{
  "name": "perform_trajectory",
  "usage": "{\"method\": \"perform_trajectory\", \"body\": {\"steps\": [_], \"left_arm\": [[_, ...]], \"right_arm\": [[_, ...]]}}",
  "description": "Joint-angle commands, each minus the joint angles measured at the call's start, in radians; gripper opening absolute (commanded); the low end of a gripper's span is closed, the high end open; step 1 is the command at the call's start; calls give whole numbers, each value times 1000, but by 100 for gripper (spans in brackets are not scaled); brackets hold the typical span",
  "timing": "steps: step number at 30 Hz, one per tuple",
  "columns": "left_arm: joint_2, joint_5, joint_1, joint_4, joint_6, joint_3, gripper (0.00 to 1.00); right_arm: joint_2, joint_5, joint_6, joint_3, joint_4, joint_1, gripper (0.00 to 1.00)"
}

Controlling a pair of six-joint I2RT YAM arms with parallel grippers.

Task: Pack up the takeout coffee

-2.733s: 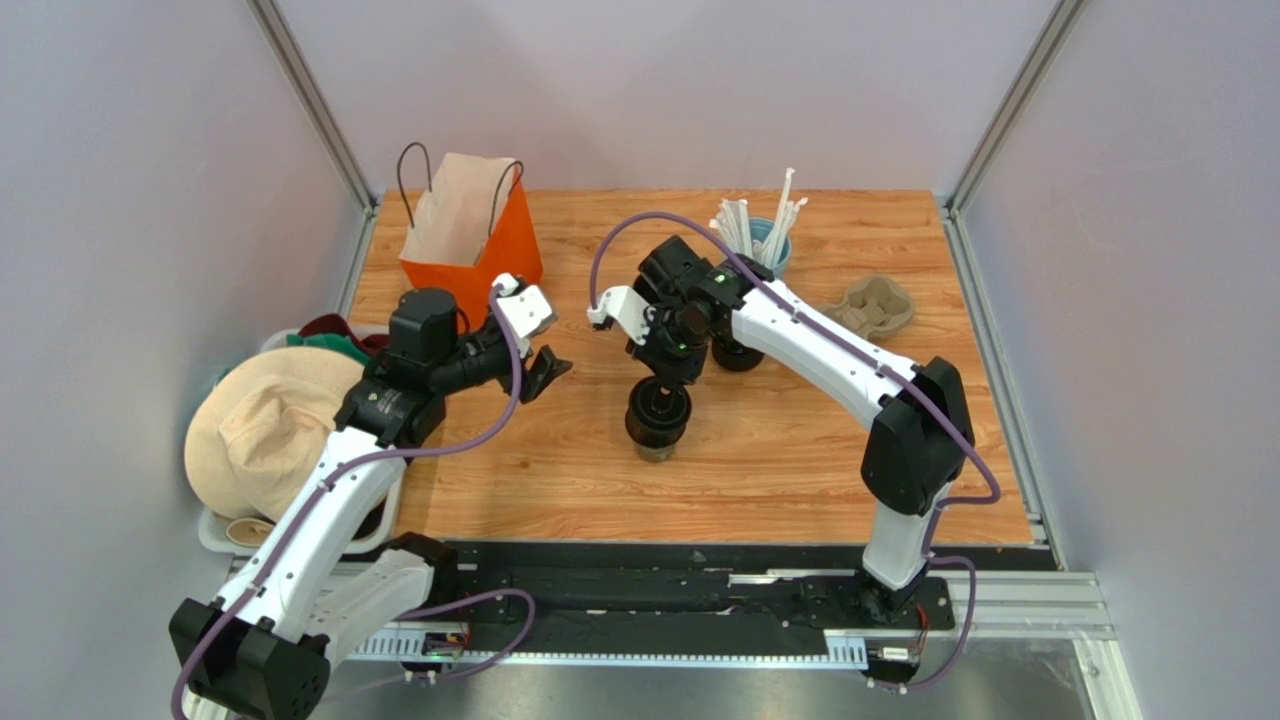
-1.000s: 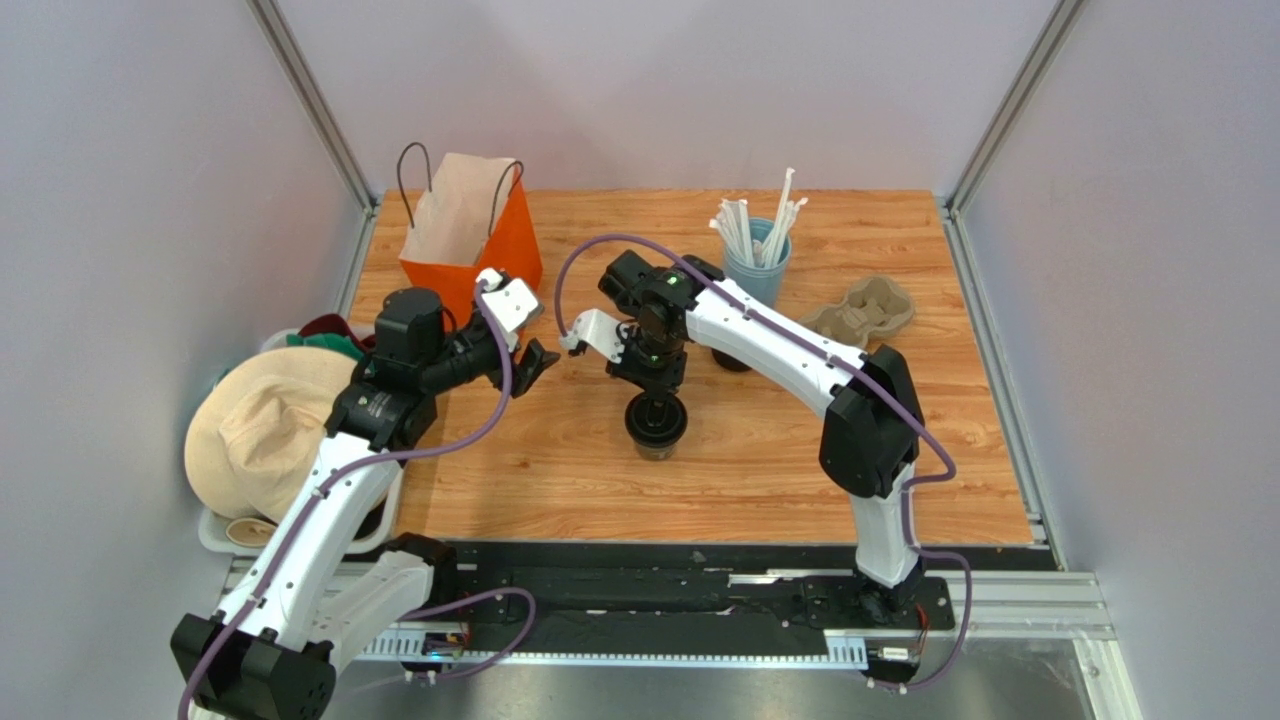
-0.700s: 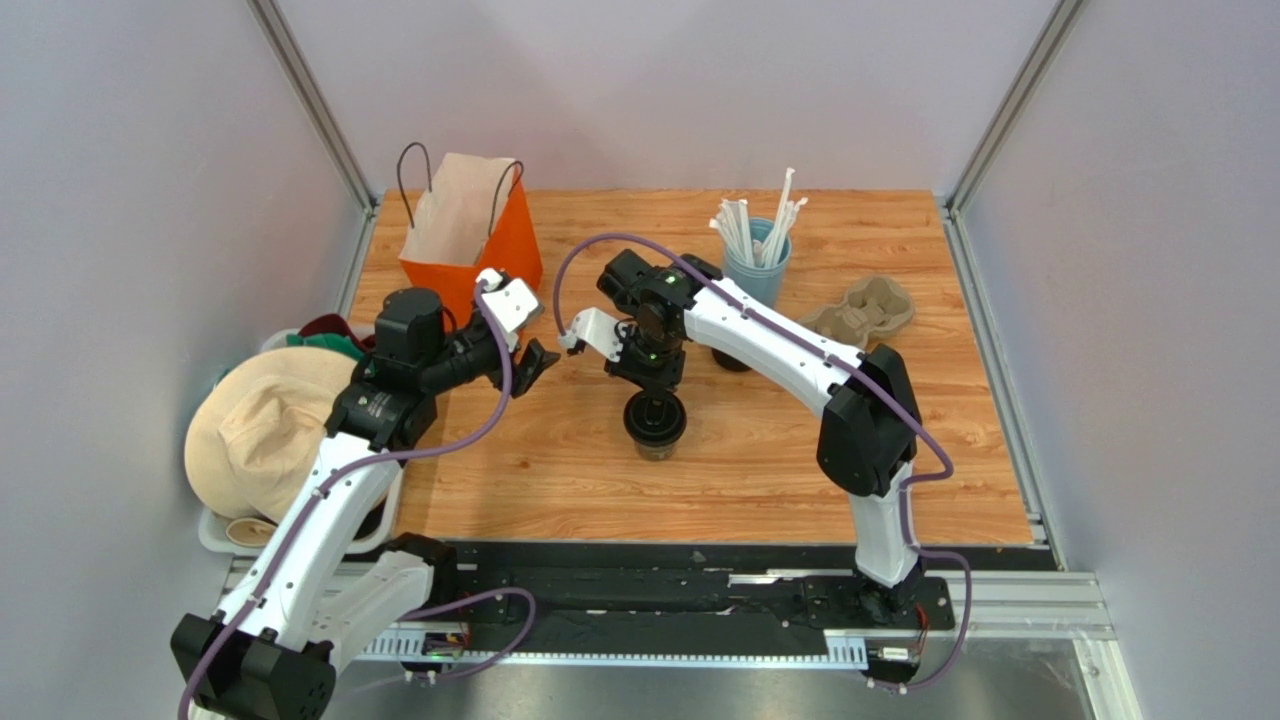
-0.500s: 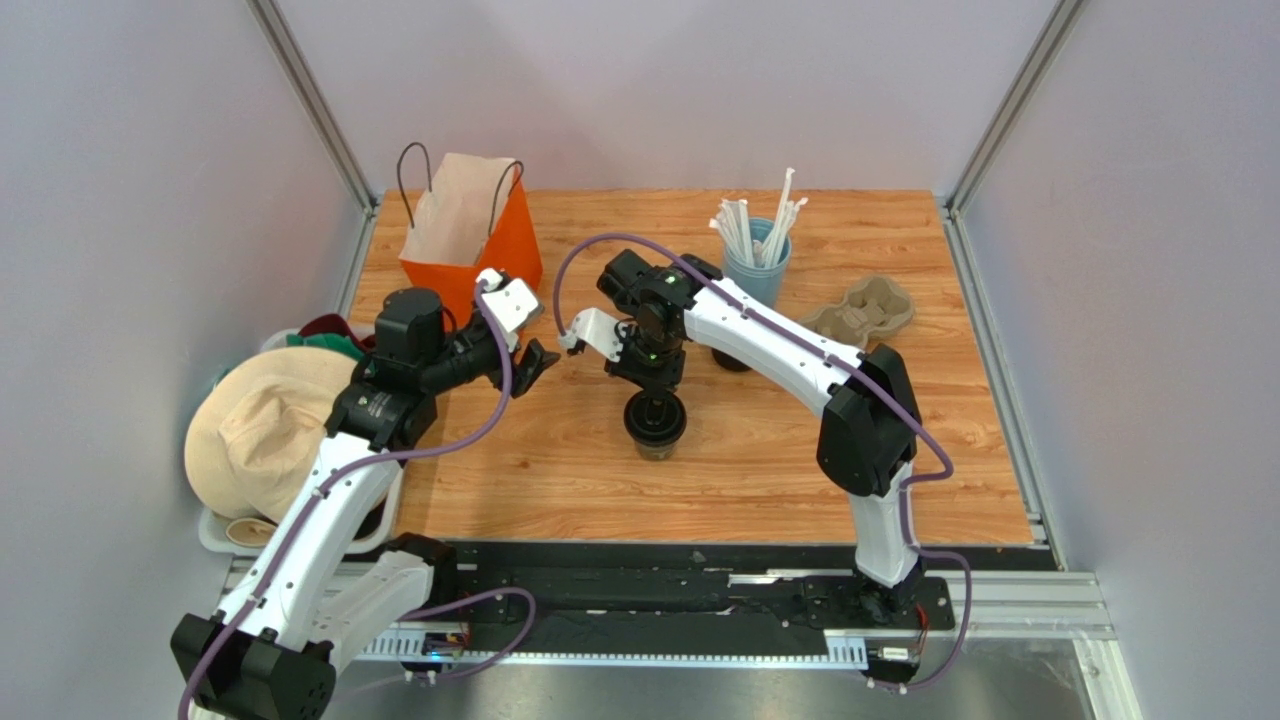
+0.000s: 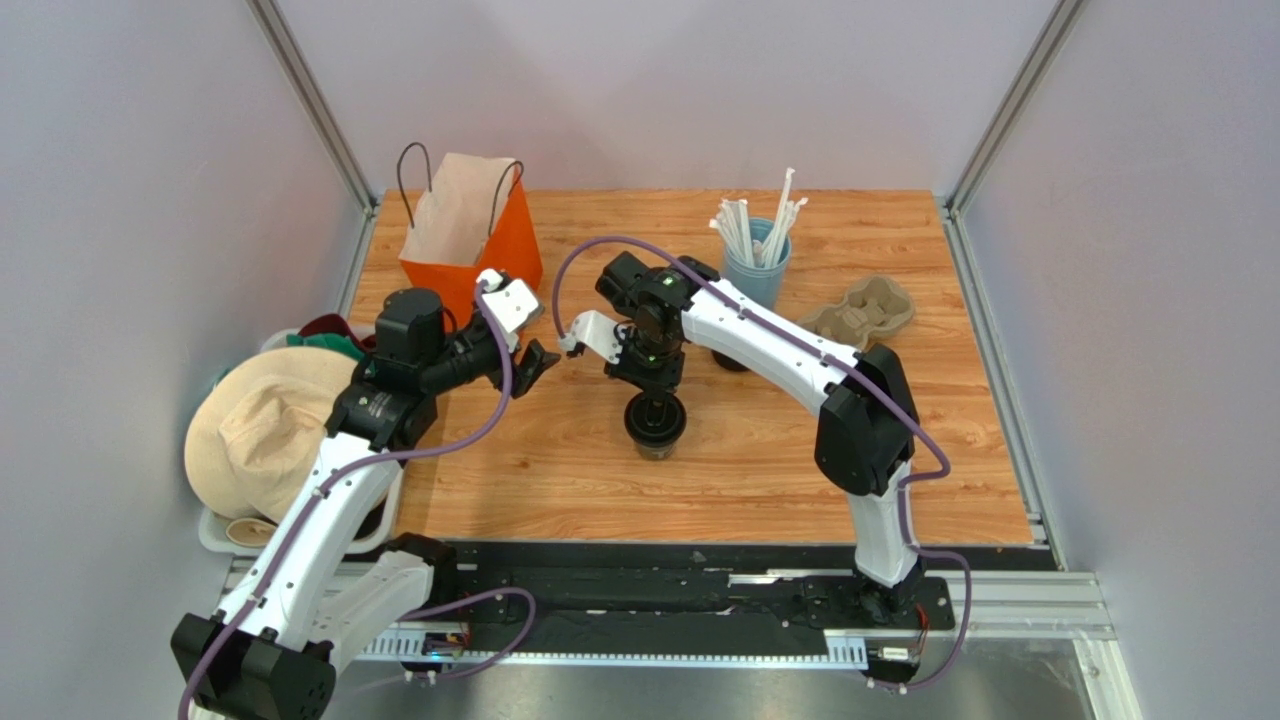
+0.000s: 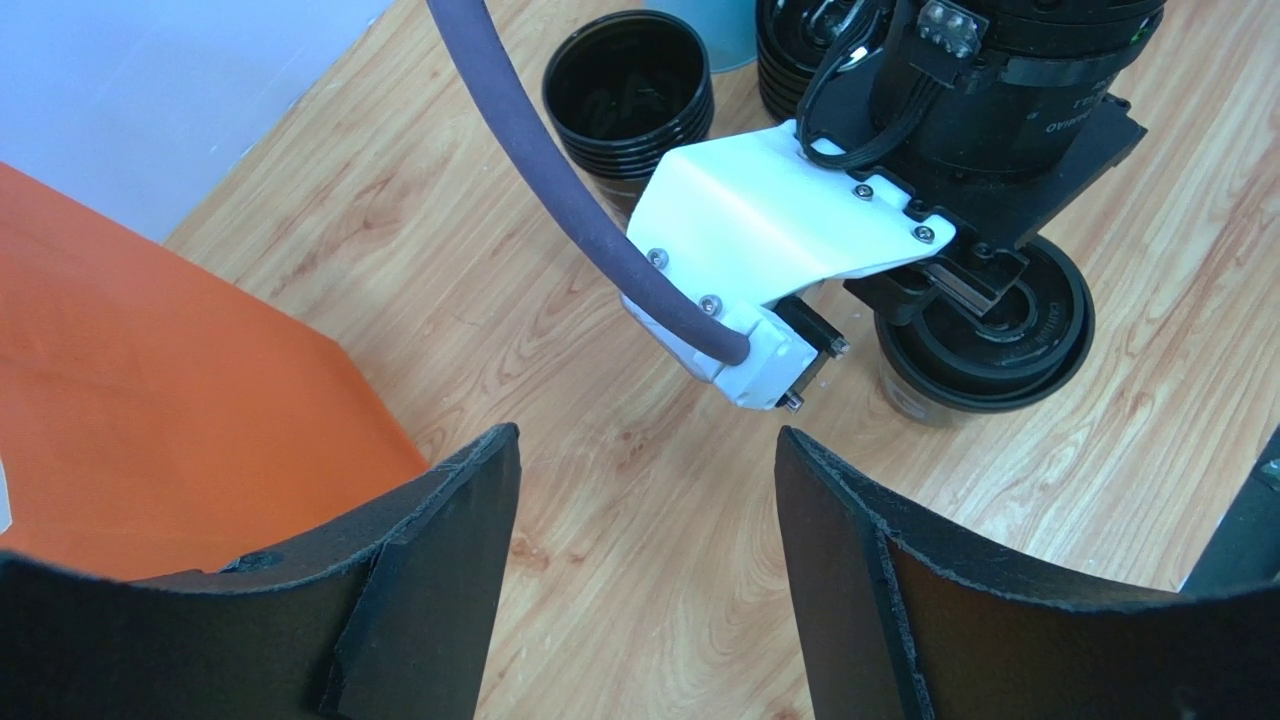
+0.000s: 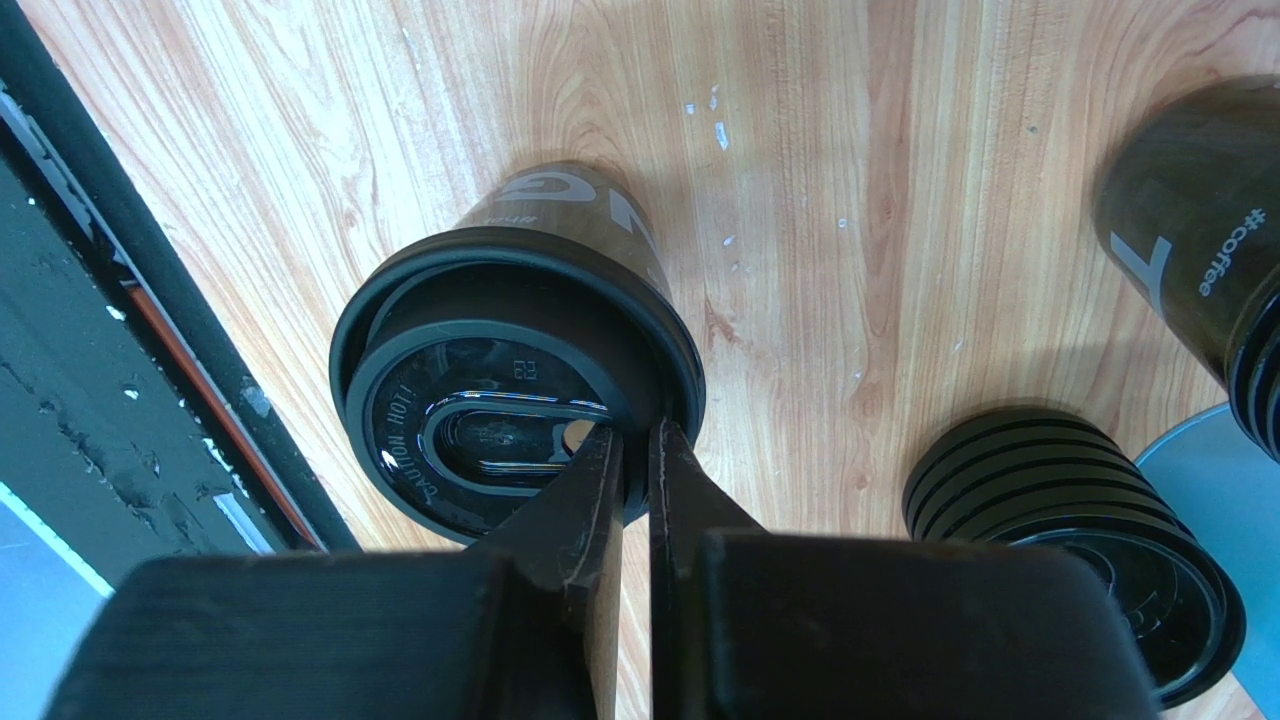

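The takeout coffee (image 5: pixel 655 426), a dark cup with a black lid, stands upright on the wooden table (image 5: pixel 781 465) near its middle. My right gripper (image 5: pixel 655 387) comes down on it from above. In the right wrist view the right gripper (image 7: pixel 634 450) is shut, its fingertips down on the lid with nothing between them. My left gripper (image 5: pixel 538 365) hovers to the cup's left, beside the orange bag. In the left wrist view the left gripper (image 6: pixel 646 438) is open with only bare wood between its pads; the lidded cup (image 6: pixel 992 323) lies ahead to the right.
An orange paper bag (image 5: pixel 466 240) stands open at the back left. A pale blue cup of white straws (image 5: pixel 756 248), a stack of black lids (image 7: pixel 1074 525), stacked dark cups (image 6: pixel 628 83) and a cardboard cup tray (image 5: pixel 869 308) sit behind and right. A tan hat (image 5: pixel 271 428) lies off the left edge.
Since the earliest frame my right arm has swung its elbow leftward and turned its wrist over the cup. Over the last second nothing has visibly moved.
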Motion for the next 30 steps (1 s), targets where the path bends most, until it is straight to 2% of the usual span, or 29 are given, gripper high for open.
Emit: {"method": "perform_trajectory", "body": {"steps": [1, 4, 11, 21, 25, 30], "left_arm": [[-14, 17, 8, 23, -9, 20, 72], [-19, 11, 8, 20, -4, 17, 72], [-14, 15, 8, 28, -8, 14, 72], [-13, 15, 8, 28, -8, 11, 72], [-13, 15, 8, 31, -6, 11, 72], [-8, 14, 8, 34, -6, 8, 72]], "right_arm": [[5, 5, -8, -11, 11, 8, 8], [4, 8, -6, -10, 11, 8, 9], [1, 11, -5, -5, 9, 10, 26], [-19, 10, -6, 18, -14, 15, 35], [-33, 10, -5, 28, -14, 16, 44], [-44, 19, -2, 50, -14, 16, 49]]}}
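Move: Just behind the right fingertips, which are at its far edge, sits the lidded coffee cup: its middle is about 3 cm back, 1 cm left and 6 cm below. The stack of cups stands some 13 cm straight ahead and about 6 cm lower, the lid stack roughly 9 cm ahead and 11 cm to the right, 8 cm below. From the left hand the lidded cup lies about 14 cm right, 4 cm back and 19 cm down. Opening its nearly shut fingers to about half of their range, the right hand otherwise stays in place over the lid's far edge, pointing down without turning. The finger nearer the robot's base swings back across the lid top, pushing the cup back with it, while the other spreads out over bare table. ##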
